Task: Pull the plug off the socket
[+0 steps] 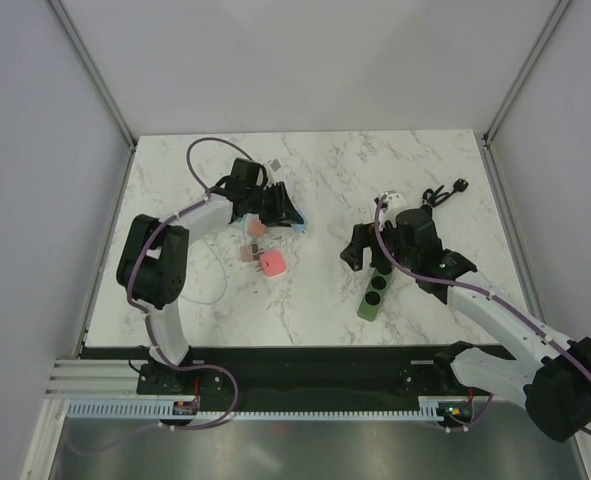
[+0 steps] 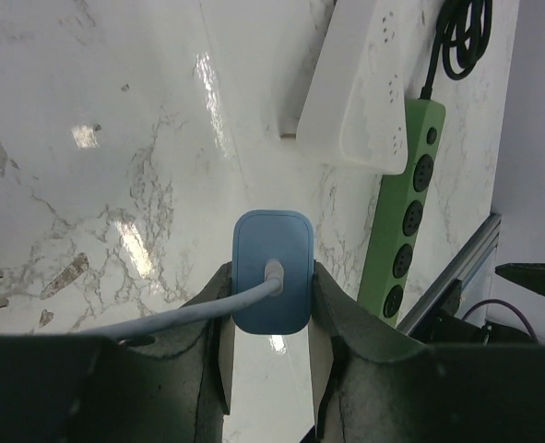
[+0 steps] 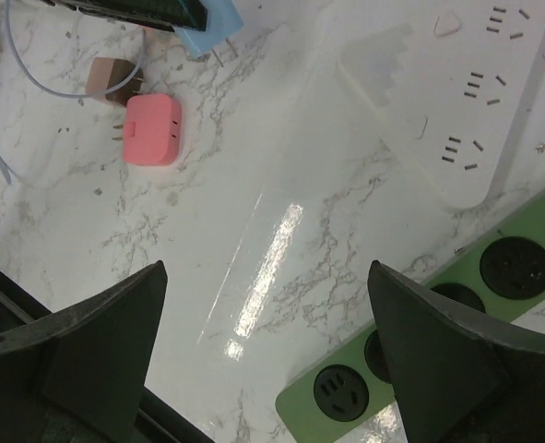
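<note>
My left gripper [image 2: 270, 355] is shut on a light blue plug [image 2: 272, 281] with a pale cable and holds it above the marble, clear of any socket. In the top view this gripper [image 1: 287, 214] and the plug [image 1: 301, 228] are left of centre. In the right wrist view the blue plug [image 3: 207, 26] shows its bare prongs. A green power strip [image 1: 372, 295] lies right of centre, with a white power strip [image 1: 391, 206] behind it. My right gripper [image 3: 267, 323] is open and empty, hovering over the green strip's [image 3: 438, 351] far end.
A pink plug [image 1: 272, 263] and a brown adapter [image 1: 247, 255] lie on the marble below the left gripper; both show in the right wrist view, pink [image 3: 152, 129] and brown [image 3: 111, 81]. A black cord [image 1: 445, 192] lies at the back right. Metal frame posts stand at the far corners.
</note>
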You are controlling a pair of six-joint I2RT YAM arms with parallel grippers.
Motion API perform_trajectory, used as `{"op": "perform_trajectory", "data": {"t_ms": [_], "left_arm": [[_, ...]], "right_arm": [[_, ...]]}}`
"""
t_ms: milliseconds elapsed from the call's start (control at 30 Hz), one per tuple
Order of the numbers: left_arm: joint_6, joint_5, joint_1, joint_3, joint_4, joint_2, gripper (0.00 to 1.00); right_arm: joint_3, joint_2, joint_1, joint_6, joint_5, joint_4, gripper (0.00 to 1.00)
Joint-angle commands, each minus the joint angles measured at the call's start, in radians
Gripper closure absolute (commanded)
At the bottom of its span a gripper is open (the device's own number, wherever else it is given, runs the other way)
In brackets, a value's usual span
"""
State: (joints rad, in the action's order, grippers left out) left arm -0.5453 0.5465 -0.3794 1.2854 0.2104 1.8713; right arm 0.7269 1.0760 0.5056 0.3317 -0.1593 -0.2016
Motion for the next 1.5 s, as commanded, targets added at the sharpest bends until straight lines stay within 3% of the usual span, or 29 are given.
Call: {"op": "perform_trajectory", "data": {"t_ms": [0, 233, 367, 667, 800, 1033, 1167, 1300, 1433, 1467], "left_arm": [[-0.044, 0.098, -0.001, -0.037, -0.051, 0.029, 0.78], [-0.028, 0.084, -0.003, -0.040, -0.023, 0.049, 0.61], [-0.016, 0.043, -0.001, -0.029, 0.017, 0.055, 0.43], [0.022, -0.043, -0.003, 0.009, 0.079, 0.039, 0.37], [0.030, -0.010, -0.004, 0.023, 0.096, 0.016, 0.35], [0.047, 0.279, -0.015, 0.062, 0.028, 0.006, 0.39], [0.002, 0.441, -0.015, 0.049, -0.100, -0.027, 0.36], [-0.117, 0.550, -0.018, 0.011, -0.367, -0.072, 0.34], [-0.086, 0.434, -0.035, -0.073, -0.424, -0.207, 0.32], [-0.056, 0.277, -0.045, -0.099, -0.407, -0.300, 0.31]], "right_arm": [[-0.024, -0.051, -0.004, -0.010, 0.038, -0.033, 0.02], [-0.053, -0.068, -0.004, 0.009, 0.014, -0.024, 0.02], [-0.060, -0.071, -0.004, 0.004, 0.015, -0.021, 0.02], [-0.072, -0.077, -0.004, 0.004, 0.010, -0.015, 0.02], [-0.078, -0.074, -0.003, 0.007, 0.009, -0.009, 0.02], [-0.069, -0.062, -0.004, 0.013, 0.001, -0.002, 0.02], [-0.070, -0.062, -0.004, 0.020, 0.007, -0.004, 0.02], [-0.078, -0.051, -0.004, 0.030, 0.032, -0.002, 0.02], [-0.087, -0.015, -0.006, 0.068, 0.063, 0.019, 0.02], [-0.095, -0.013, -0.004, 0.084, 0.072, 0.052, 0.02]]}}
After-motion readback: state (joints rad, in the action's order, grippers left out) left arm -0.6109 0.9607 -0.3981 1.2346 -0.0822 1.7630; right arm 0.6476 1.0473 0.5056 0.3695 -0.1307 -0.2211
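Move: The left hand still grips the blue plug about 5 cm above bare tabletop; the spot it goes to lies some 2 cm back from this hand, straight below. The peach plug is about 9 cm to the hand's left and 1 cm back, the pink plug 6 cm left and 9 cm back, the brown plug 11 cm left and 7 cm back, and the white power strip 13 cm right and 3 cm ahead. From the right hand the spot is roughly 10 cm ahead, 13 cm left and 10 cm down. The left hand lowers the blue plug about 4 cm and 2 cm back onto the open table beside the peach and pink plugs, and spreads its fingers to let go while it hovers low there. Then it climbs away some 14 cm, drifting to the right and a little back and turning about 30 degrees (left side dipping, clockwise), as the empty, wide-open right hand eases 2 to 3 cm down and back over the green strip. ##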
